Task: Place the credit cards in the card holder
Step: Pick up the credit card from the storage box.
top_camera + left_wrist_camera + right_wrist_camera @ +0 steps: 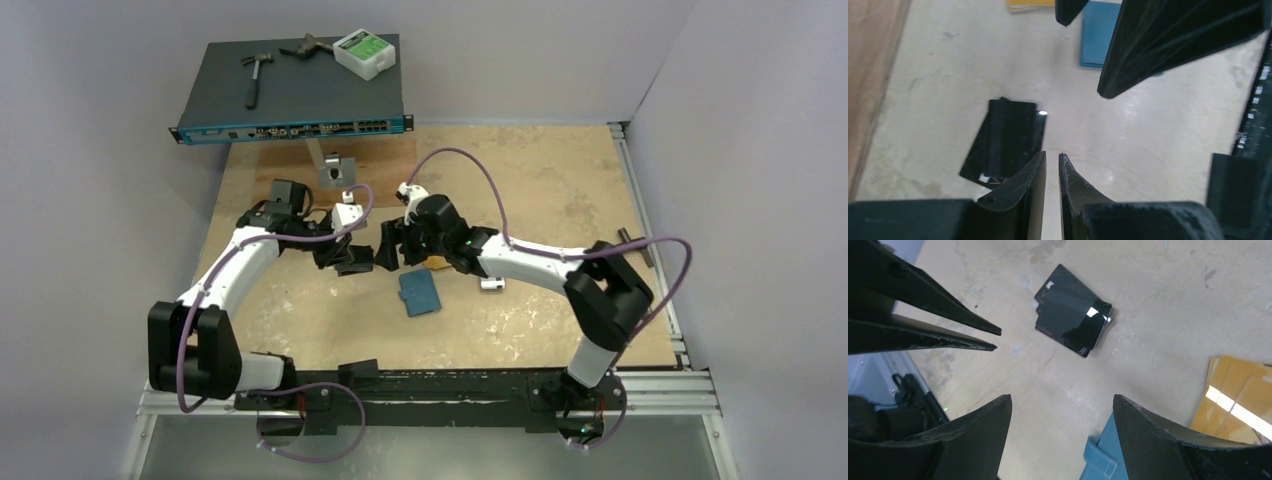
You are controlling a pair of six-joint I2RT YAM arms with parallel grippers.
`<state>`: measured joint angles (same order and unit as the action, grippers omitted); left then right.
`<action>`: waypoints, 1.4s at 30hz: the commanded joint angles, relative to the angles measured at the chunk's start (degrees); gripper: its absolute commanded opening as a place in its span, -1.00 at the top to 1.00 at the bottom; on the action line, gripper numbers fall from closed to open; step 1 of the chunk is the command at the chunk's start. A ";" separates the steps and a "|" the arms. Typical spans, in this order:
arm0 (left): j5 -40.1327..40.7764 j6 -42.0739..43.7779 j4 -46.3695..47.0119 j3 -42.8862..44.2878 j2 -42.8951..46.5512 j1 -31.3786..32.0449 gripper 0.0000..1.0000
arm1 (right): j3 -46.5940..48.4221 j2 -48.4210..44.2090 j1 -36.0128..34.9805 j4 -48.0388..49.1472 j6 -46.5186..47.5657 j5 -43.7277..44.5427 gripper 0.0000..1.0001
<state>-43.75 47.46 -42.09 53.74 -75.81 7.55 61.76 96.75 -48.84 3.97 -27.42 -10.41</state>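
Observation:
The teal card holder (420, 292) lies closed on the table just in front of both grippers; it also shows as the card holder (1096, 35) and the card holder (1102, 456). Orange-gold credit cards (1240, 400) lie stacked beside it, the credit cards (438, 263) being mostly hidden under the right arm. My left gripper (1052, 154) hovers with its jaws a narrow slit apart and nothing between them. A small stack of black cards lies partly under its fingers. My right gripper (1060, 402) stands wide open and empty, with its right finger over the holder's edge.
A dark flat rack unit (290, 95) stands at the back left, with a hammer (255, 75) and a white-green box (365, 52) on it. A grey bracket (333, 170) stands in front of it. A small silver object (492, 285) lies by the right forearm.

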 commanded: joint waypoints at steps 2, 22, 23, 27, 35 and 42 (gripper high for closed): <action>4.69 1.51 10.72 1.83 -2.65 -2.36 0.71 | 9.60 9.91 0.15 2.03 -1.60 1.06 -0.50; 2.06 17.22 19.42 -4.56 -2.38 -5.75 0.73 | 21.30 25.07 -1.62 -3.61 -4.29 9.14 -0.47; 1.83 18.88 19.21 -5.12 -1.85 -5.77 0.73 | 21.27 25.40 -1.75 -2.66 -4.71 8.84 -0.46; 1.09 26.07 18.95 -7.33 -0.80 -5.79 0.72 | 20.94 26.55 -2.25 -1.72 -6.19 8.23 -0.44; 0.43 35.48 17.65 -7.17 -3.84 -5.44 0.71 | 19.43 27.95 -2.92 -1.07 -8.48 8.29 -0.12; 0.41 36.15 15.79 -6.11 -4.81 -5.44 0.72 | 17.61 27.94 -2.92 -1.62 -9.76 8.40 0.16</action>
<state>-40.47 80.55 -24.84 46.37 -79.90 2.02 81.49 123.63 -51.31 4.29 -35.55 -2.28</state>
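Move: The black credit cards lie in a loose pile about 9 cm to the right hand's left, 6 cm ahead of it and some 11 cm below. The blue card holder lies 5 cm to the right hand's right and 1 cm back; the orange cards about 7 cm right and 7 cm ahead, both also near table height. From the left hand the black pile is roughly 6 cm ahead, 5 cm right and 10 cm down. The black card pile is approached by the right hand, which sinks about 9 cm while going left and forward, then edges farther left low over the table, bringing its fingers about the near edge and closing them to roughly half open. The left hand, fingers still nearly shut, goes forward about 6 cm, a little left and down, its wrist turning some 30 degrees so the fingers swing forward. ##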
